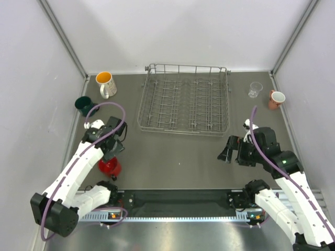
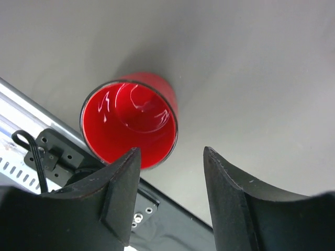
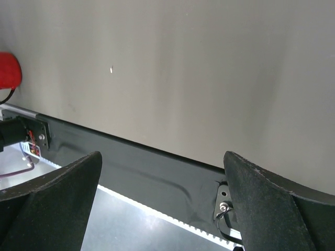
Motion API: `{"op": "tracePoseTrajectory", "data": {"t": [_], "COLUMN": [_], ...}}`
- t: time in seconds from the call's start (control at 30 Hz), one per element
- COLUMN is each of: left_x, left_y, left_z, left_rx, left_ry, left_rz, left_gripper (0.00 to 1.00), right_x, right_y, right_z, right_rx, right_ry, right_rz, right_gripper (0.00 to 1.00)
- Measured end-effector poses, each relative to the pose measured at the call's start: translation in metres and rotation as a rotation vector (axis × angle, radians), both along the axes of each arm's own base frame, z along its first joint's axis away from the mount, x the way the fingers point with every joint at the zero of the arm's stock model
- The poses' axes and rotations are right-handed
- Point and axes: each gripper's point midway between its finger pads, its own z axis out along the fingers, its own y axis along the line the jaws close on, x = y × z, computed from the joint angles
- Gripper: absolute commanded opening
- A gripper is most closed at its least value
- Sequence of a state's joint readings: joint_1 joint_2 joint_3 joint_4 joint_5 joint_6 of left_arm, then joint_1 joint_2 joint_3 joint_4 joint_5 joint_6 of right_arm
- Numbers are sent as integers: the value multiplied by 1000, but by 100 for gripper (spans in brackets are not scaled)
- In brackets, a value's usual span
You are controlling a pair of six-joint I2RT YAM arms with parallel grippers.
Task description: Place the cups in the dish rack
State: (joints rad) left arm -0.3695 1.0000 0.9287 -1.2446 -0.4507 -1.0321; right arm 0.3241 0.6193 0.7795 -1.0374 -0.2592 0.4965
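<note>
The empty grey wire dish rack [image 1: 183, 99] stands at the back middle. The white speckled mug with orange inside [image 1: 106, 83] and the dark green mug [image 1: 84, 105] stand at the back left. The clear glass [image 1: 255, 89] and the salmon-pink mug [image 1: 276, 99] stand at the back right. The red mug [image 1: 109, 168] stands upright near the front left. My left gripper [image 1: 112, 155] is open just above it. In the left wrist view the red mug [image 2: 129, 120] lies just beyond the left fingertip of the gripper [image 2: 170, 157]. My right gripper [image 1: 228, 151] is open and empty over bare table.
A black base plate and metal rail [image 1: 178, 204] run along the near edge between the arm bases. Grey walls close in the left, back and right. In the right wrist view the open gripper [image 3: 162, 162] faces the rail [image 3: 157, 172], with the red mug [image 3: 8, 70] at the far left edge.
</note>
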Motion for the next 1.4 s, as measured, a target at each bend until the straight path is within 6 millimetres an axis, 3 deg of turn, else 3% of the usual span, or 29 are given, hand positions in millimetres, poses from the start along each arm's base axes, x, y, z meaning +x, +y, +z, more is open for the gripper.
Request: {"op": "tracePoseTrajectory", "data": {"t": [0.17,0.7,0.93,0.97,1.03,1.1,1.3,1.4], "left_x": [5,-10,-3,-3,-1,2,0,2], "left_y": [1,5,2,1,-1,-4,-8,-11], "left_z": [-12,-58,-59,-60,-61,-62,-61,-50], "left_rx": [19,43,28,24,17,6,-12,-36], "left_ry": [16,96,74,76,80,74,92,78], "left_rz": [16,44,41,37,29,16,-16,-26], "left_gripper": [58,52,33,23,15,0,0,0], "right_x": [-1,-7,-12,-13,-16,-18,-17,-20], "right_y": [-1,-3,-5,-5,-5,-5,-6,-5], "right_z": [3,11,11,10,9,12,34,36], "right_rx": [5,37,41,40,34,26,-18,-23], "right_ry": [-22,-59,-54,-48,-35,-18,-38,-48], "right_rz": [-3,-36,-43,-42,-38,-24,53,96], "right_gripper": [100,100,100,100,100,100,100,100]}}
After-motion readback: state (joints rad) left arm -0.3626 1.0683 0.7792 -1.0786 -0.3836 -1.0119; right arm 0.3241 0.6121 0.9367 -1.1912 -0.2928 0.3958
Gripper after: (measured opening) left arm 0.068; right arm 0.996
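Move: The red cup's middle lies about 3 cm back and 3 cm to the left of the left hand, roughly 9 cm below it, so the rim's right side is almost under its half-open fingers. The green cup stands some 24 cm ahead and 17 cm left, the dish rack's middle about 27 cm ahead and 29 cm right. From the right hand the red cup is roughly level and 49 cm to its left, some 12 cm lower. The left hand sinks about 6 cm onto the right-hand side of the red cup's rim, one finger going inside the cup and the other outside, then closes from half open to nearly shut to pinch the wall, easing about a centimetre right and starting back up by about 1 cm. Meanwhile the empty right hand, fingers kept wide open, rises about 3.5 cm and draws back some 2 cm, well clear of the cups. ##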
